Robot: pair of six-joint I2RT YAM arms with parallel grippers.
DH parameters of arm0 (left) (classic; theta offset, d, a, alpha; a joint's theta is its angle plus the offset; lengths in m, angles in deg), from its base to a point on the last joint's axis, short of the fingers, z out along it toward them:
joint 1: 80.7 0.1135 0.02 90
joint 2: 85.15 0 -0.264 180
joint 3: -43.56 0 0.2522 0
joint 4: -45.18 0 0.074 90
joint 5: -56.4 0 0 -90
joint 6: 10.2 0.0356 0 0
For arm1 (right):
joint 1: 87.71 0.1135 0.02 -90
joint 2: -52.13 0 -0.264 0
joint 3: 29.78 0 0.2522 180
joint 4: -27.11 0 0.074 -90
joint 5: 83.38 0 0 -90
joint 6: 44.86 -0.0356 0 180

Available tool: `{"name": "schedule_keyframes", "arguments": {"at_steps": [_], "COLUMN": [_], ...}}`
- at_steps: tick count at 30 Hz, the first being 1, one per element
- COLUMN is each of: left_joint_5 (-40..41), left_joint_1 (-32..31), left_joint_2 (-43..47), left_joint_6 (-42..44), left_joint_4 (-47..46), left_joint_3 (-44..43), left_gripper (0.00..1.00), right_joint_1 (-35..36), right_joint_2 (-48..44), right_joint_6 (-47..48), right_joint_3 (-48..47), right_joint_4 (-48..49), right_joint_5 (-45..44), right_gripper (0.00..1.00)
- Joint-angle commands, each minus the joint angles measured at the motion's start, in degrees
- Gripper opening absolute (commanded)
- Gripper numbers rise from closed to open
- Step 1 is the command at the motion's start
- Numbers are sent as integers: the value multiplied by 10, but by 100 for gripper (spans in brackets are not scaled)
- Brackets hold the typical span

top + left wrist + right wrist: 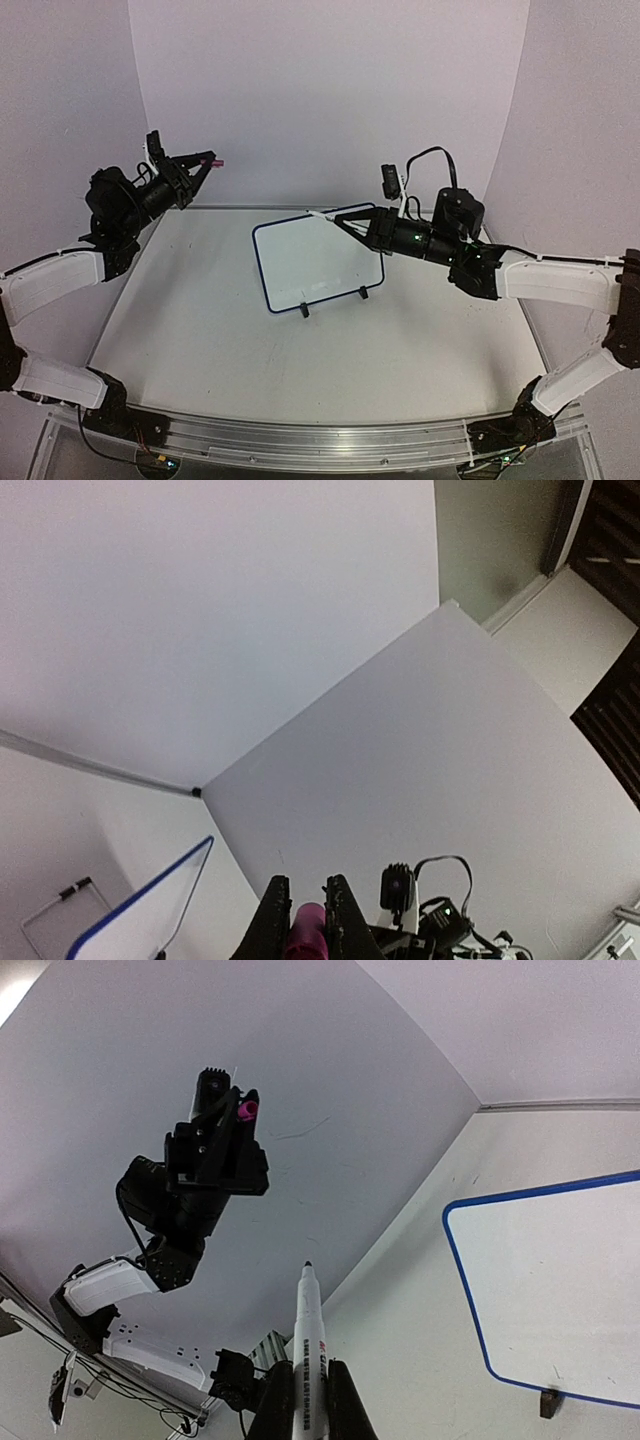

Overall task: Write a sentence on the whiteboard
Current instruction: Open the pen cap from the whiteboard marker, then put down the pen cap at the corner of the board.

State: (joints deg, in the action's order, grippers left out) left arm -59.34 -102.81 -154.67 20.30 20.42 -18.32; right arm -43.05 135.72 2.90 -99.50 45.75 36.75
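The whiteboard (318,262), white with a thin dark-blue frame, stands tilted on two black feet mid-table; its face looks blank and no sentence shows on it. My right gripper (342,221) hovers at the board's upper right edge, shut on a white marker (307,1305) whose uncapped dark tip points away from the board (560,1290). My left gripper (205,164) is raised at the far left, well away from the board, shut on a pink marker cap (305,920). The cap (245,1110) also shows in the right wrist view.
Pale walls close the white table on three sides. An aluminium rail (320,440) runs along the near edge between the arm bases. The board's black feet (305,311) rest on the tabletop. The right arm's camera (398,888) shows beyond my left fingers.
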Motion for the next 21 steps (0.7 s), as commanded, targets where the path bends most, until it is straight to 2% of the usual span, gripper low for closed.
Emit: {"name": "schedule_keyframes", "arguments": {"at_steps": [1, 4, 5, 7, 9, 10, 11, 13, 16, 21], "left_joint_5": [-26, -46, -45, -26, 3, 11, 30, 32, 18, 64], "left_joint_1": [39, 40, 40, 40, 39, 39, 39, 39, 31, -17], "left_joint_2": [23, 34, 44, 64, 75, 77, 82, 86, 75, 27], "left_joint_6": [-51, -4, 26, 122, 207, 214, 228, 222, 188, 171], "left_joint_4": [-65, 7, 57, 237, 358, 370, 426, 426, 374, 389], "left_joint_3": [4, 12, 19, 27, 36, 39, 64, 103, 169, 183], "left_gripper": [0, 0, 0, 0, 0, 0, 0, 0, 0, 0], "right_joint_1": [-13, -21, -21, -20, -5, 2, 12, 19, 20, 28], "right_joint_2": [-60, -86, -94, -113, -124, -126, -129, -125, -102, -69], "right_joint_6": [2, 19, 33, 83, 136, 150, 171, 180, 181, 177], "right_joint_3": [36, 45, 43, 28, 11, 9, 3, 1, -10, -23], "right_joint_4": [-5, -28, -49, -111, -181, -189, -212, -217, -216, -201], "right_joint_5": [-1, -6, -14, -37, -88, -96, -121, -128, -123, -125], "right_gripper": [0, 0, 0, 0, 0, 0, 0, 0, 0, 0]}}
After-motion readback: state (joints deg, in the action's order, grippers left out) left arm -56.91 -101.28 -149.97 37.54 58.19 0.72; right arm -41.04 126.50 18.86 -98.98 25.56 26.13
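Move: The left hand still pinches the pulled-off pink cap; the bare table patch it heads for is some 38 cm below, about 6 cm back and 4 cm to its left. From this hand the whiteboard's middle is roughly 8 cm ahead, 20 cm right and 29 cm down, and the uncapped marker about 7 cm back, 23 cm right and 6 cm lower. From the right hand, holding that marker, the whiteboard is about 15 cm ahead, 4 cm left and 23 cm below. Keeping its pinch on the pink cap, the left hand eases a little to its left, then plunges about 27 cm towards the bare table left of the whiteboard, drawing back some 5 cm as its fingers tip steeply down. The right hand keeps hold of the marker, slides about 4 cm right, then comes slightly back left and dips, its nib tilting down some 15 degrees. ##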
